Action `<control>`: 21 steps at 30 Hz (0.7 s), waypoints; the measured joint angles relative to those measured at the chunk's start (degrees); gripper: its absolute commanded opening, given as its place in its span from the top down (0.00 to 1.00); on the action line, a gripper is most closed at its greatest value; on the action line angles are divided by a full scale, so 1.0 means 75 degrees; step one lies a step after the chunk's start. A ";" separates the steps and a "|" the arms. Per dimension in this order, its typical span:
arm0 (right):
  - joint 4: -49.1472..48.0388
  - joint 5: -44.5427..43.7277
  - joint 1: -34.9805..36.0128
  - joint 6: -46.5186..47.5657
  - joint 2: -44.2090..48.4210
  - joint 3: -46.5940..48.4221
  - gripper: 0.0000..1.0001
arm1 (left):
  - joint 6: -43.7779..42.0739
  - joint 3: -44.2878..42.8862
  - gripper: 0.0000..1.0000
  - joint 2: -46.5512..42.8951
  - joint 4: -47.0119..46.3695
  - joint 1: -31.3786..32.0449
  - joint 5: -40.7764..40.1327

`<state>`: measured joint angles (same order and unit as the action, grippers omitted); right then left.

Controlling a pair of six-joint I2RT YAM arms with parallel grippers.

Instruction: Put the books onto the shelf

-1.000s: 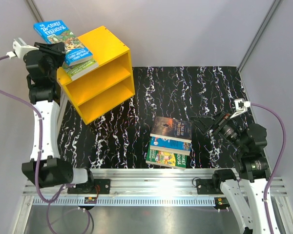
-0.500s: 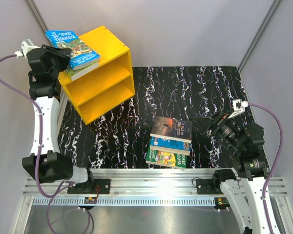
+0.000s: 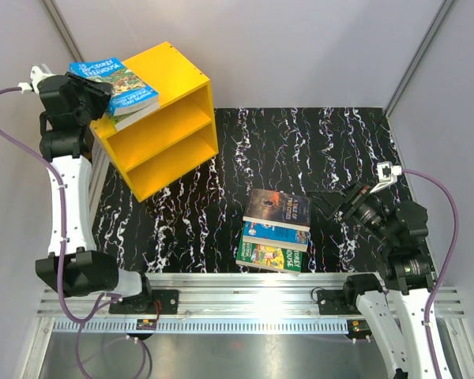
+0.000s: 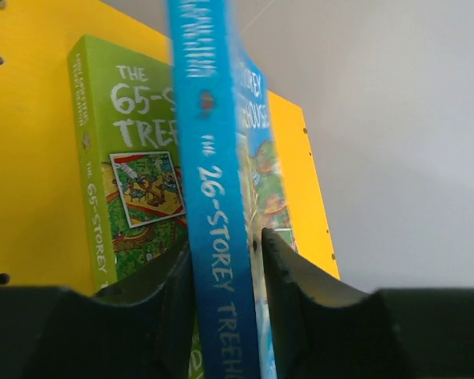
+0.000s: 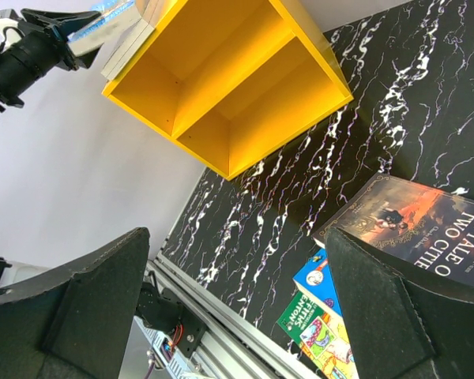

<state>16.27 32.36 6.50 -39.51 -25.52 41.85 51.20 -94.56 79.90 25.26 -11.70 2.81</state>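
Observation:
The yellow shelf (image 3: 170, 118) stands at the back left. A green Treehouse book (image 4: 130, 181) lies on its flat top. A blue Treehouse book (image 3: 118, 79) rests over the green one, and my left gripper (image 4: 225, 308) is opening around the blue book's spine end (image 4: 209, 158), one finger on each side. Three more books are stacked on the table: a dark one (image 3: 278, 208) on top, a blue one (image 3: 272, 234), a green one (image 3: 268, 256). To the right of that stack, above the table, my right gripper (image 3: 336, 204) is open and holds nothing (image 5: 237, 300).
A black, white-veined mat (image 3: 332, 150) covers the table. Grey walls close in the back and both sides. An aluminium rail (image 3: 245, 284) with the arm bases runs along the near edge. The shelf's two open compartments (image 5: 245, 87) face the front.
My left gripper has lowered the blue book onto the green book on the shelf top. The right arm has hardly moved.

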 measured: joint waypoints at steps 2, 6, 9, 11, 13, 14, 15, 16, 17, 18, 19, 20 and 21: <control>0.0009 0.0000 0.0000 0.0000 0.0026 -0.0006 0.00 | -0.0105 -0.0052 0.42 0.0000 0.0117 -0.0026 -0.0015; 0.0026 0.0000 0.0000 0.0003 0.0038 -0.0006 0.00 | -0.0283 -0.0085 0.24 0.0006 0.0391 -0.0119 -0.0029; 0.0038 0.0000 0.0000 0.0006 0.0044 -0.0006 0.00 | -0.0391 -0.0245 0.16 0.0023 0.0516 -0.0157 -0.0023; 0.0055 0.0000 0.0000 0.0009 0.0052 -0.0006 0.00 | -0.0519 -0.0519 0.14 0.0128 0.0810 -0.0189 -0.0017; 0.0079 0.0000 0.0000 0.0009 0.0055 -0.0006 0.00 | -0.0670 -0.0880 0.07 0.0306 0.1087 -0.0227 -0.0015; 0.0102 0.0000 0.0000 0.0012 0.0061 -0.0006 0.00 | -0.0734 -0.1072 0.06 0.0411 0.1230 -0.0248 0.0003; 0.0134 0.0000 0.0000 0.0015 0.0070 -0.0006 0.00 | -0.0784 -0.1195 0.04 0.0487 0.1306 -0.0265 0.0020; 0.0166 0.0000 0.0000 0.0023 0.0085 -0.0006 0.00 | -0.0863 -0.1352 0.02 0.0592 0.1425 -0.0294 0.0058; 0.0198 0.0000 0.0000 0.0029 0.0102 -0.0006 0.00 | -0.0933 -0.1510 0.02 0.0697 0.1542 -0.0323 0.0111; 0.0230 0.0000 0.0000 0.0032 0.0119 -0.0006 0.00 | -0.1005 -0.1655 0.01 0.0796 0.1641 -0.0353 0.0172; 0.0259 -0.0003 0.0000 0.0038 0.0140 -0.0006 0.00 | -0.1075 -0.1769 0.01 0.0877 0.1716 -0.0370 0.0224; 0.0291 -0.0003 0.0000 0.0044 0.0157 -0.0006 0.00 | -0.1151 -0.1856 0.01 0.0941 0.1798 -0.0388 0.0268; 0.0323 -0.0003 0.0000 0.0058 0.0172 -0.0006 0.00 | -0.1209 -0.1897 0.01 0.0970 0.1874 -0.0391 0.0294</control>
<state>18.70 32.34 6.50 -39.07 -24.23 41.80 42.13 -108.79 87.18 39.31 -14.63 5.02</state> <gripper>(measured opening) 0.994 0.983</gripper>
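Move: The blue 26-Storey Treehouse book is still between the left fingers by its raised spine side, its middle about 6 cm to the right of the left hand, a centimetre ahead and 4 cm below. The green 65-Storey book lies under it, some 5 cm right, level fore and aft and 7 cm below; the shelf top's middle is about 9 cm right and 9 cm below. From the right hand the blue book is roughly 50 cm left, 26 cm ahead and 6 cm above. The blue book is let go at its spine as the left fingers spread from about a third open to fully open, one on either side. Meanwhile the left hand stays close above the shelf, easing only some 2 cm left after a tiny draw back and return, while its left side rises and its tips dip, about 10 degrees in all. ##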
